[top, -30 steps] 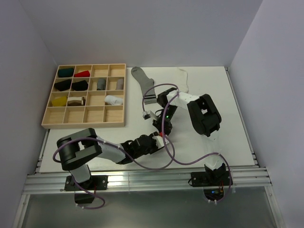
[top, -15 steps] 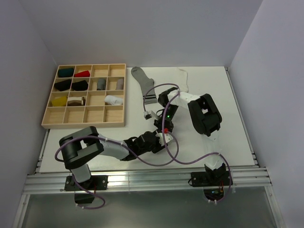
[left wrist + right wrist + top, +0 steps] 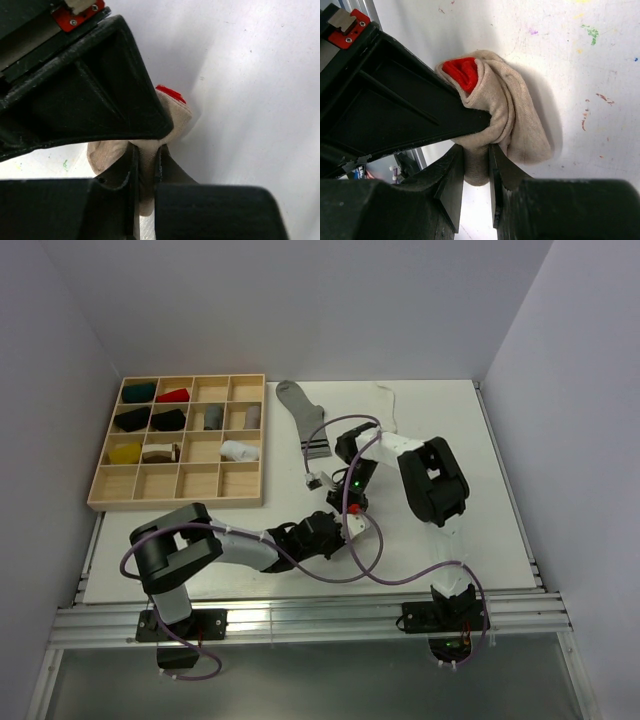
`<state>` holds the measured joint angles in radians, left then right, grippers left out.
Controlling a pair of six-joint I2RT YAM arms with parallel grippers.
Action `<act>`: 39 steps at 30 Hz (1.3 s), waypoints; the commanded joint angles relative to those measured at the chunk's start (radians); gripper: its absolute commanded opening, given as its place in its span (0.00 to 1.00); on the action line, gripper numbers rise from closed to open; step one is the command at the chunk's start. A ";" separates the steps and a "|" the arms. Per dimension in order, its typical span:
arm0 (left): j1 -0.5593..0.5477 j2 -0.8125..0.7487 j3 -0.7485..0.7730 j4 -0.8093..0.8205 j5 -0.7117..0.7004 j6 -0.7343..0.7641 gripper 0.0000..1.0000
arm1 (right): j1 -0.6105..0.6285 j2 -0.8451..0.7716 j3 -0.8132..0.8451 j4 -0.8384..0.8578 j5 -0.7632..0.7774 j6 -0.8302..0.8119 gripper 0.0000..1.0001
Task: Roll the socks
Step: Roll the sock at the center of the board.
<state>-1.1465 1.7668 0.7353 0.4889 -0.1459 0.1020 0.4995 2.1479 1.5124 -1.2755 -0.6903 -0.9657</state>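
The beige sock (image 3: pixel 520 120) is bunched into a small roll on the white table, with its red end (image 3: pixel 462 70) tucked at the top. My right gripper (image 3: pixel 476 150) is slightly open around a fold of it. My left gripper (image 3: pixel 146 150) is shut on another fold of the same sock (image 3: pixel 177 115). In the top view both grippers meet at the sock (image 3: pixel 350 511), the left (image 3: pixel 336 529) from the lower left and the right (image 3: pixel 350 497) from above. A long grey-white sock with dark stripes (image 3: pixel 300 415) lies flat behind them, untouched.
A wooden compartment tray (image 3: pixel 100 480) at the back left holds several rolled socks. A plain white sock (image 3: pixel 388 406) lies at the back, near the right arm. A purple cable (image 3: pixel 385 570) loops over the table in front.
My left gripper has moved right and a little away from me, closing in on the right gripper. The sock bundle between them has tightened. The right gripper barely moved.
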 commanded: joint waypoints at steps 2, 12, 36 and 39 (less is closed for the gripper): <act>0.036 0.069 0.001 -0.162 0.126 -0.093 0.00 | 0.019 -0.023 -0.046 0.143 0.026 0.018 0.31; 0.097 0.040 -0.031 -0.168 0.285 -0.205 0.00 | -0.076 -0.195 -0.093 0.222 0.005 0.100 0.46; 0.217 0.109 0.110 -0.337 0.488 -0.281 0.00 | -0.361 -0.850 -0.595 0.663 -0.048 0.214 0.51; 0.226 0.141 0.139 -0.374 0.532 -0.286 0.00 | -0.361 -0.940 -0.661 0.671 -0.090 0.157 0.53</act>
<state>-0.9272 1.8252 0.8822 0.3344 0.3332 -0.1616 0.1379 1.2755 0.9009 -0.6910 -0.7300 -0.7742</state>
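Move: The beige sock is bunched in both grippers: its middle sits about 2 cm right and 1 cm ahead of the left hand point, and about 1 cm left of the right one, level with it, both roughly 1 cm down. Neighbours, from the right hand, some 3 cm lower: the grey sock about 25 cm ahead and 12 left, the flat white sock about 25 cm ahead and 5 right. Open the right gripper to let go of the beige sock and draw it away, first forward and up, then swinging right and climbing about 9 cm, finally easing back a little, while its fingers turn to point nearly straight down. Keep the left gripper shut on the sock, almost in place, tilting its fingers steeper by some 25 degrees. ##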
